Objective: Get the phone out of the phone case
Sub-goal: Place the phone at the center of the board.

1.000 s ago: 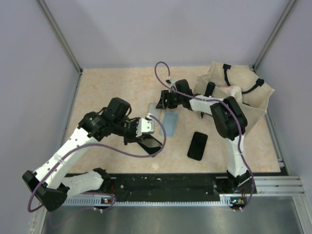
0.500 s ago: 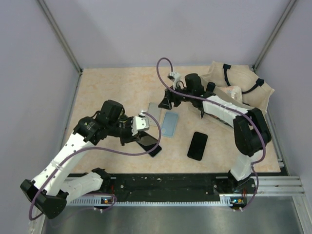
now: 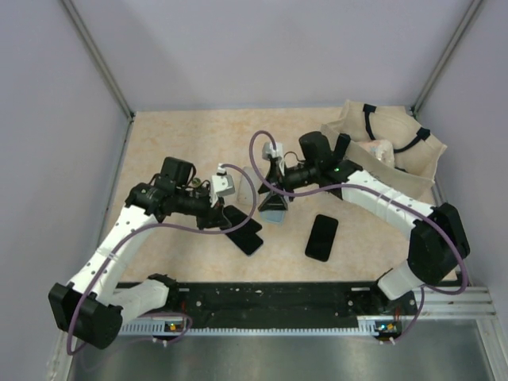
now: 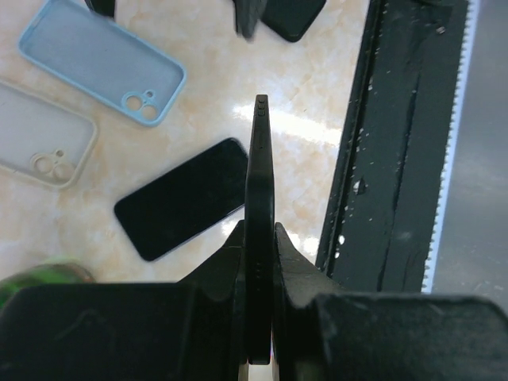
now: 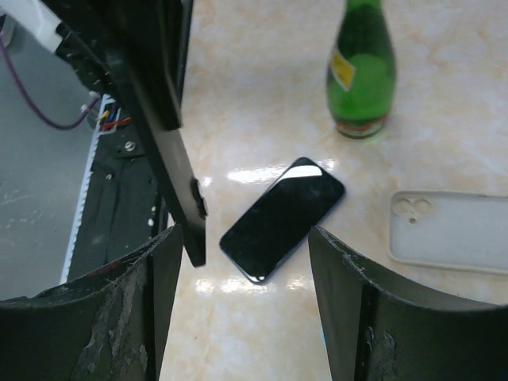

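My left gripper (image 4: pixel 260 235) is shut on a black cased phone (image 4: pixel 260 182), which it holds edge-on above the table. From above, that left gripper (image 3: pixel 217 204) grips the phone (image 3: pixel 232 215) just left of the table's middle. My right gripper (image 5: pixel 244 238) is open, and the held phone's end (image 5: pixel 178 182) hangs close to its left finger (image 5: pixel 163 262) without touching it. In the top view the right gripper (image 3: pixel 274 193) points mostly sideways beside the held phone. I cannot tell the case from the phone inside it.
A bare black phone (image 5: pixel 282 218) lies on the table under the left gripper, and another (image 3: pixel 321 236) lies to the right. A light blue case (image 4: pixel 103 59) and a clear case (image 4: pixel 36 143) lie nearby. A green bottle (image 5: pixel 361 71) stands behind. A beige bag (image 3: pixel 389 147) sits back right.
My left gripper still holds the cased phone in about the same place. The right arm has swung forward towards it and its jaws have widened a little.
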You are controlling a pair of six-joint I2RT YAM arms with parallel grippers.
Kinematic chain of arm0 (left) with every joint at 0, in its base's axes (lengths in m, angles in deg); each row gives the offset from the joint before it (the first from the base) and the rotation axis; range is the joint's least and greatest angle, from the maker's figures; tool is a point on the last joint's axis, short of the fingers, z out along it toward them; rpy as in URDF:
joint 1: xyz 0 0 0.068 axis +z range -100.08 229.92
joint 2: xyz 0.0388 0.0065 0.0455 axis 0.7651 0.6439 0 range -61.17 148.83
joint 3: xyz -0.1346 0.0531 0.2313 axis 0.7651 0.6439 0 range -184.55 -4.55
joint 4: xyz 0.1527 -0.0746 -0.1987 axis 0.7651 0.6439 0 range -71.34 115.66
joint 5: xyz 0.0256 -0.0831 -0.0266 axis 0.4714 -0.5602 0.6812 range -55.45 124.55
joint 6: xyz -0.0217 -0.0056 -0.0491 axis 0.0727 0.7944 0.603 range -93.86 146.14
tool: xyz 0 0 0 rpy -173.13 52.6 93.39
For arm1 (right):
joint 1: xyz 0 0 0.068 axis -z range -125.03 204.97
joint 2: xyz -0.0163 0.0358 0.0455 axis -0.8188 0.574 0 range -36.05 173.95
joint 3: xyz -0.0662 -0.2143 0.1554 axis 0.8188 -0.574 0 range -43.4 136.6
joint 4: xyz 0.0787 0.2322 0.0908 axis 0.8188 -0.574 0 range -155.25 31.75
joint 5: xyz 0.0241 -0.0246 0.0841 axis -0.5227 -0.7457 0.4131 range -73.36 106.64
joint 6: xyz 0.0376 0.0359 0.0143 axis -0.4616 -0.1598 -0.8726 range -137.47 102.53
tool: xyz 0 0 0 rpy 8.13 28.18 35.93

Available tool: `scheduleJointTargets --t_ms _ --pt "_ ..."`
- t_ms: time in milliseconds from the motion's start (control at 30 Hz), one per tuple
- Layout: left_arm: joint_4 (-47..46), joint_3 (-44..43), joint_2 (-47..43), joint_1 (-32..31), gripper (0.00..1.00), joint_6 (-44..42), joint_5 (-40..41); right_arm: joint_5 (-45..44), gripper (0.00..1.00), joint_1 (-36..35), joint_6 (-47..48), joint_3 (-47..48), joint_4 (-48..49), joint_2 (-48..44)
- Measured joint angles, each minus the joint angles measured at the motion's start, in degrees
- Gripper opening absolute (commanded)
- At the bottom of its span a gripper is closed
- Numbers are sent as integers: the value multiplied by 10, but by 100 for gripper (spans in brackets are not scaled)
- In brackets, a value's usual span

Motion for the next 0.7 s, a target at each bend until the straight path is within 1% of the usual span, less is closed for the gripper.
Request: scheduleJointTargets --t_ms 133,267,367,433,500,667,700 --pt "-26 13 14 0 0 21 -49 13 64 -39 18 0 -18 3" --pt "-69 32 15 0 0 54 -67 25 62 -59 23 1 -19 17" --pt "-105 47 14 0 0 79 -73 28 58 -68 23 1 -19 28" --pt "-124 55 14 0 0 93 -76 31 51 -75 23 2 -18 36" --pt "-139 59 14 0 0 104 -77 35 41 -82 22 3 -18 45" --pt "-180 67 14 0 0 127 -77 45 12 -92 17 11 -18 63" --pt "-185 68 14 0 0 133 -78 44 5 -92 15 13 -17 66"
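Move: The phone still held by the left hand has its middle about 4 cm right of and 3 cm below that hand; from the right hand it lies some 8 cm back, 7 cm left and 4 cm lower. On the table, roughly 17 cm below the right hand, the black table phone lies 4 cm back and 7 cm left, the blue case 7 cm ahead and 4 cm right, the white case 12 cm ahead and 4 cm left. The phone is offered by the left hand, which keeps its pinch on it, shifts about 3 cm right and a little forward and tips its fingers up some 10 degrees. The open right hand comes back, left and down to the phone's free end, turns slightly counter-clockwise, then closes most of the way around that end. ##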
